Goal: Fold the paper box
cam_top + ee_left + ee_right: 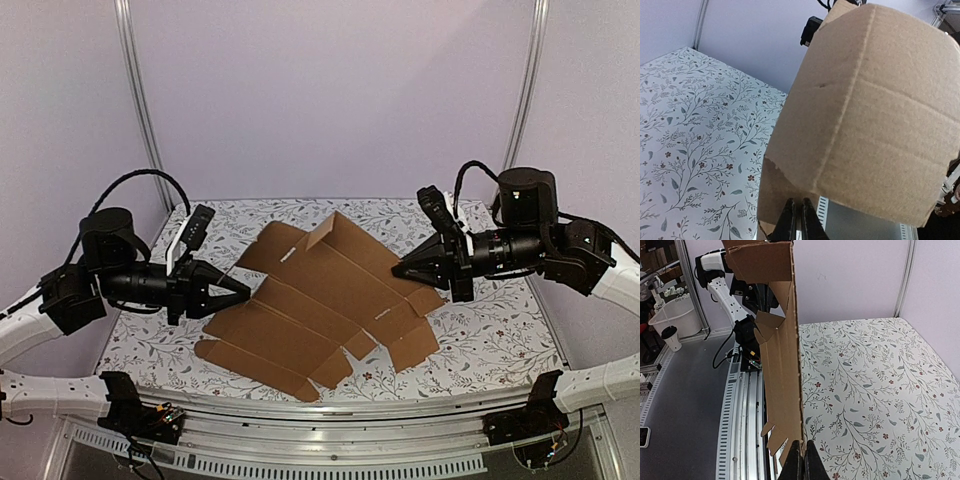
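Observation:
The paper box (320, 300) is a flat brown die-cut sheet with creases and notched flaps, held up above the table between both arms. My left gripper (245, 290) pinches its left edge, and my right gripper (397, 270) pinches its right edge. In the left wrist view the cardboard (875, 100) fills most of the frame, bowed along its creases, with the gripper (800, 202) shut on its lower edge. In the right wrist view the sheet (782, 380) stands edge-on, running away from the gripper (804, 444), which is shut on its near edge.
A floral table cover (500, 330) lies under the sheet. An aluminium rail (350, 455) runs along the near edge, and frame posts (140, 100) stand at the back corners. A white bucket (675, 320) sits on the floor beyond the rail.

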Motion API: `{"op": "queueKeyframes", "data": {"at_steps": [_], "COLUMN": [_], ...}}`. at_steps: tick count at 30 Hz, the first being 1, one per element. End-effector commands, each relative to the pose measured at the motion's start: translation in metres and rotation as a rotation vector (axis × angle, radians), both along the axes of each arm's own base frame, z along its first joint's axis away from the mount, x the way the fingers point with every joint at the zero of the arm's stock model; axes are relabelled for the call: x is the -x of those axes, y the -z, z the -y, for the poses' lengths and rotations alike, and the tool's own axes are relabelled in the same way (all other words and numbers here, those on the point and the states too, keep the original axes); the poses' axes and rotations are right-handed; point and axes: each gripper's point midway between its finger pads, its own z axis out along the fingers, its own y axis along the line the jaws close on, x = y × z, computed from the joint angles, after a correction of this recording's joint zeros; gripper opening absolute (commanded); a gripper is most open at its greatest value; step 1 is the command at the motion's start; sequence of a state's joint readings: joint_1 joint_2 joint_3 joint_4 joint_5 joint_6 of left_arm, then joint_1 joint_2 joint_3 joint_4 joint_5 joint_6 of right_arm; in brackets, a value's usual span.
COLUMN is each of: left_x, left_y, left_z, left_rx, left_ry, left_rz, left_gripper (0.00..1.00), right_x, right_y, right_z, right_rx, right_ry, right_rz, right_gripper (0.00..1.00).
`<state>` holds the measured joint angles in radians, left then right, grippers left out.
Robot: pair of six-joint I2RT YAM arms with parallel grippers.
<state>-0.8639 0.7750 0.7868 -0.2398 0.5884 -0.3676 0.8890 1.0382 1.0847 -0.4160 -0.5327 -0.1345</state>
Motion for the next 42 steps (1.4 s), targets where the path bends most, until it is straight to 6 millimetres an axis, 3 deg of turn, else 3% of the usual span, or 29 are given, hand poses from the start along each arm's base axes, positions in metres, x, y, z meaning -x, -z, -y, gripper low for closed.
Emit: {"op": "queueKeyframes", "data": {"at_steps": [1,9,27,36,42], "left_x": [0.002,-0.012,-0.075,-0.087,-0.088], "left_y": [0.001,0.01,0.046,0.032,0.028], "left_z": [0.005,0.01,0.018,0.022,0.017], "left_rx": [0.001,-0.026,-0.142,-0.084,-0.094], "left_ry": [0.024,-0.037,-0.314,-0.359,-0.381], "left_rz": [-0.003,-0.011,-0.061,-0.044,-0.034], "left_gripper": [0.05,0.05,0.03,0.03,0.03], "right_x": [-0.005,-0.003,0.005,0.006,-0.003], "right_y": [0.0,-0.002,0.013,0.017,0.027], "right_z": [-0.003,-0.005,-0.013,-0.013,-0.007], "right_rx": [-0.017,-0.023,0.018,0.023,0.078], "right_ry": [0.014,0.01,0.0,0.004,0.069], "right_rz": [-0.002,-0.006,-0.018,-0.027,-0.029], "right_gripper": [0.0,0.0,0.0,0.0,0.0]}}
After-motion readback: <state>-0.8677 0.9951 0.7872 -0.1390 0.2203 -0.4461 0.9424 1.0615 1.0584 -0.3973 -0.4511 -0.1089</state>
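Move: From the left gripper, the upright far-left end flap of the paper box lies about 11 cm ahead and 6 cm to the right, slightly lower. The loose near panels hang some 7 cm back, 6 cm right and 12 cm lower; the main panel's middle is about 8 cm ahead and 23 cm right, near hand height. From the right gripper, already pinching the box's right end, that flap lies roughly 29 cm left and 6 cm ahead. Bring the left gripper, its nearly shut fingers against the left part of the box, forward about 9 cm towards the far-left flap, sinking some 5 cm along the way and turning about 20 degrees counter-clockwise, so as to push the near panels forward. Keep the right gripper pinched on the right end, easing it down about 2 cm. ##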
